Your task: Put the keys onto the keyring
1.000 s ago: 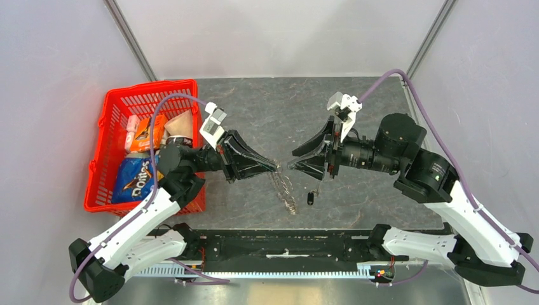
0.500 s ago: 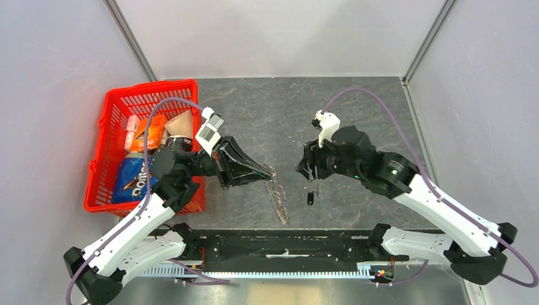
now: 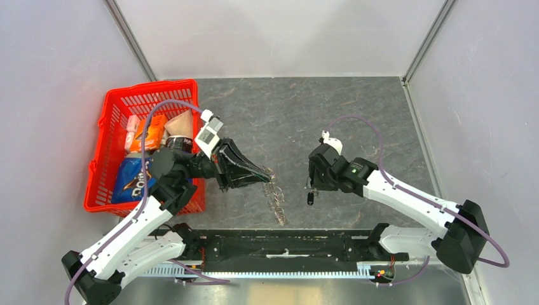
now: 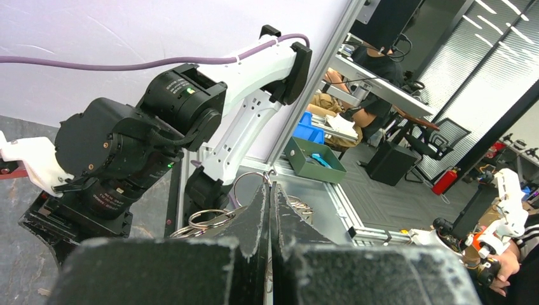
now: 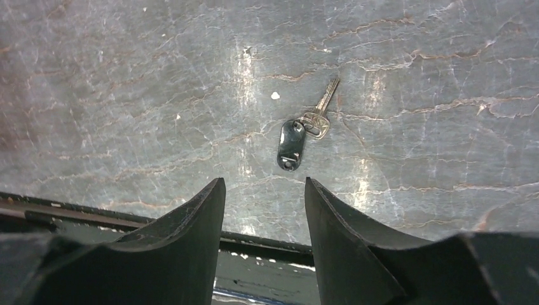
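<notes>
The keys (image 5: 290, 145) lie flat on the grey table: a small black oblong head joined to a thin silvery key (image 5: 321, 111). My right gripper (image 5: 264, 181) hovers low over them, pointing down, open, nothing between its fingers. From above, the keys (image 3: 310, 198) show just below the right gripper (image 3: 311, 185). My left gripper (image 3: 264, 175) is shut on the keyring (image 3: 275, 194), whose linked metal rings hang from the tips well above the table. In the left wrist view, the rings (image 4: 208, 219) stick out left of the shut left gripper (image 4: 268, 188).
A red basket (image 3: 111, 121) with snack bags, among them a blue chips bag (image 3: 133, 181), stands at the left, close behind the left arm. A black rail (image 3: 286, 244) runs along the table's near edge, close to the keys.
My right arm has swung from level to pointing down and dropped low over the keys. The left gripper has drawn slightly left and nearer, the keyring still hanging from it.
</notes>
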You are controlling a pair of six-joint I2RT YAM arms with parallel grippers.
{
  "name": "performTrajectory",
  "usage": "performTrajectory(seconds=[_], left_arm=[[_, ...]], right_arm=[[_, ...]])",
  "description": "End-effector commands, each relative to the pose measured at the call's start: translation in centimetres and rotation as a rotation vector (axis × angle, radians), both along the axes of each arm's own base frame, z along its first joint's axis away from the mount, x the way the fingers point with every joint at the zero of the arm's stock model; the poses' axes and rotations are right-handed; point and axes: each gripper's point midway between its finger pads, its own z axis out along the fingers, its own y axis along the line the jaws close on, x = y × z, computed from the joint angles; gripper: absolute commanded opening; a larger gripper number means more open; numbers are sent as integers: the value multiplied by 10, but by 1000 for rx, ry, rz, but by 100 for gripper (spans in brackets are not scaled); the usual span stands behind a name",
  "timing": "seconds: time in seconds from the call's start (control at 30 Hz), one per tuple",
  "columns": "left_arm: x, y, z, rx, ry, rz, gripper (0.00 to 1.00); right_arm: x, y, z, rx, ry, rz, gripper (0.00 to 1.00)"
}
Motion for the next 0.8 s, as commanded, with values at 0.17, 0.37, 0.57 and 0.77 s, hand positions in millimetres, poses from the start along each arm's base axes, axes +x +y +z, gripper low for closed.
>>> performTrajectory(seconds=[0.17, 0.37, 0.57, 0.77], left_arm=[[1, 3, 8, -24, -41, 36, 2], [5, 5, 4, 13, -26, 81, 2], [5, 7, -1, 35, -36, 100, 2], [4, 7, -3, 46, -36, 99, 2]], right_arm=[[20, 9, -16, 79, 9, -257, 58], [26, 14, -40, 55, 65, -357, 57], [26, 15, -61, 25, 116, -425, 57], [24, 15, -76, 6, 152, -466, 56]])
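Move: My right fingers, half open, hang above the table with the key about 6 cm ahead, 2 cm to the right and some 10 cm below. Its black tag is roughly 3 cm ahead, straight in line and as low. The keyring hangs about 11 cm to the left, 11 cm back and 23 cm higher. From my left hand, which grips that keyring, the key lies some 17 cm ahead, 13 cm to the right and 40 cm down. I bring my right hand down about 8 cm towards the key and its tag, after a first small reach forward. Meanwhile I turn it some 20 degrees clockwise and tip the fingers nearer to straight down, keeping them half open and touching nothing yet. My left hand keeps its pinch on the keyring and sinks a couple of centimetres. ##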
